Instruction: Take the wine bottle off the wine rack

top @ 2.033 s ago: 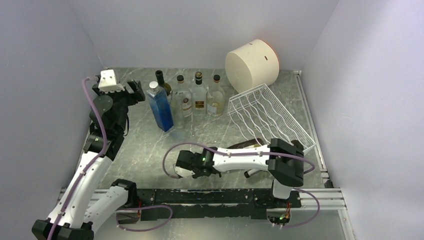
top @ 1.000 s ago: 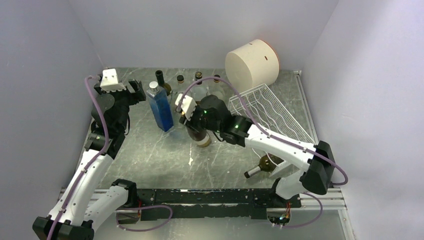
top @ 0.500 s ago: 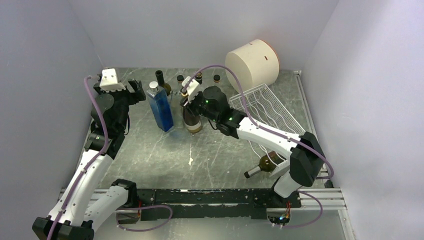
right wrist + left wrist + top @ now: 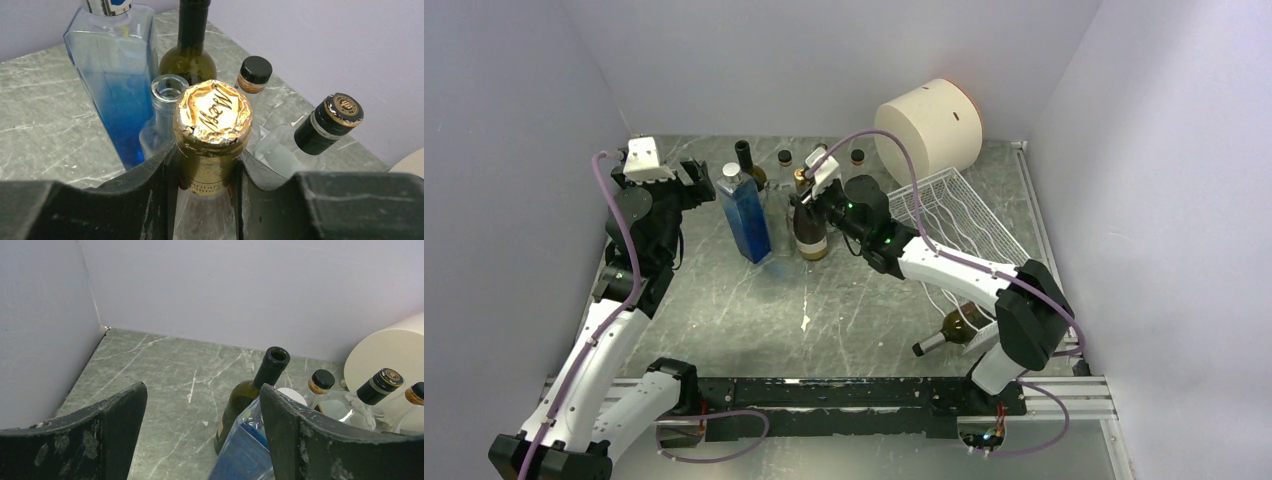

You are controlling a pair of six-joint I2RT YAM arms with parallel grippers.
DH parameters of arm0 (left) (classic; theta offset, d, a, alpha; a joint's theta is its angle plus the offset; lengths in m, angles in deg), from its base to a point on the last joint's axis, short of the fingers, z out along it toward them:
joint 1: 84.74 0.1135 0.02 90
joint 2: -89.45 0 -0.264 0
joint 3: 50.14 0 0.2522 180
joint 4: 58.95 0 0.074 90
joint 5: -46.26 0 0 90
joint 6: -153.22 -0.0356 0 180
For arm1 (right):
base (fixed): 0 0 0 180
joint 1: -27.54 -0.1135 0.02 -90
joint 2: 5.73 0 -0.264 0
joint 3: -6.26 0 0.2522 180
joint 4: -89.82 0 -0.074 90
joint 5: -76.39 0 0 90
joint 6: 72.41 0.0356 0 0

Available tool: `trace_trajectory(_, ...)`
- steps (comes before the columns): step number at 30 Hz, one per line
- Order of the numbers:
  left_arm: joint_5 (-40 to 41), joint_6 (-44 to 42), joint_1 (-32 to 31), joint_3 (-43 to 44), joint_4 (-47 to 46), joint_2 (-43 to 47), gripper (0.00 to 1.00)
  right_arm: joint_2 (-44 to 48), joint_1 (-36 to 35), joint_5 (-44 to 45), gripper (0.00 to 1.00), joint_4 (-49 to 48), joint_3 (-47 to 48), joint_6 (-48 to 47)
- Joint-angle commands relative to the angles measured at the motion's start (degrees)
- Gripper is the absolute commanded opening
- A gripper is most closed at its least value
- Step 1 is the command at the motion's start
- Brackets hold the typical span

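Observation:
My right gripper (image 4: 810, 196) is shut on the gold-foil neck of a wine bottle (image 4: 812, 235) and holds it upright among the bottles at the back. In the right wrist view the foil cap (image 4: 212, 112) sits between my fingers, with the gripper (image 4: 206, 170) clamped just under it. I cannot tell if its base touches the table. The white wire wine rack (image 4: 969, 230) leans tilted at the right. A second dark bottle (image 4: 952, 330) lies at the rack's near end. My left gripper (image 4: 694, 180) is open and empty, left of the blue bottle (image 4: 746, 215).
A dark green bottle (image 4: 746, 160) and small clear bottles (image 4: 784, 158) stand in the back row, close around the held bottle. The left wrist view shows the green bottle (image 4: 260, 385) and blue bottle (image 4: 245, 450). A big cream cylinder (image 4: 927, 125) lies behind the rack.
My right arm swung from the near middle of the table to the back row, carrying the gold-foil bottle, and has turned it upright beside the blue bottle. The left arm has not moved.

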Motion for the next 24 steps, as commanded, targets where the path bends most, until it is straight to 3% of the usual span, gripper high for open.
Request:
trace_trajectory(1, -1.3, 0.2, 0.0, 1.9, -0.5, 0.1, 0.86, 1.8, 1.4, 0.6, 0.00, -17.8, 0.4, -0.6)
trace_trajectory(12, -1.2, 0.4, 0.6, 2.2, -0.3, -0.4, 0.86, 2.6, 2.5, -1.7, 0.00, -17.7, -2.0, 1.2)
trace_trajectory(24, -1.6, 0.7, 0.9, 2.1, -0.3, -0.2, 0.86, 2.7, 2.6, -1.5, 0.70, -10.9, 0.0, -0.4)
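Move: The gold-capped wine bottle is still held by its neck; its standing spot lies straight under the right hand, the bottle's middle about 12 cm down. The open clear bottle stands some 7 cm to that hand's left and level with it, the blue bottle 13 cm left and level, the black-capped clear bottle about 7 cm ahead and 2 cm right. From the left hand, the wine bottle lies roughly 22 cm right and 2 cm ahead. The right hand eases about 1.5 cm forward and right, then opens off the bottle's neck, starting to rise. ##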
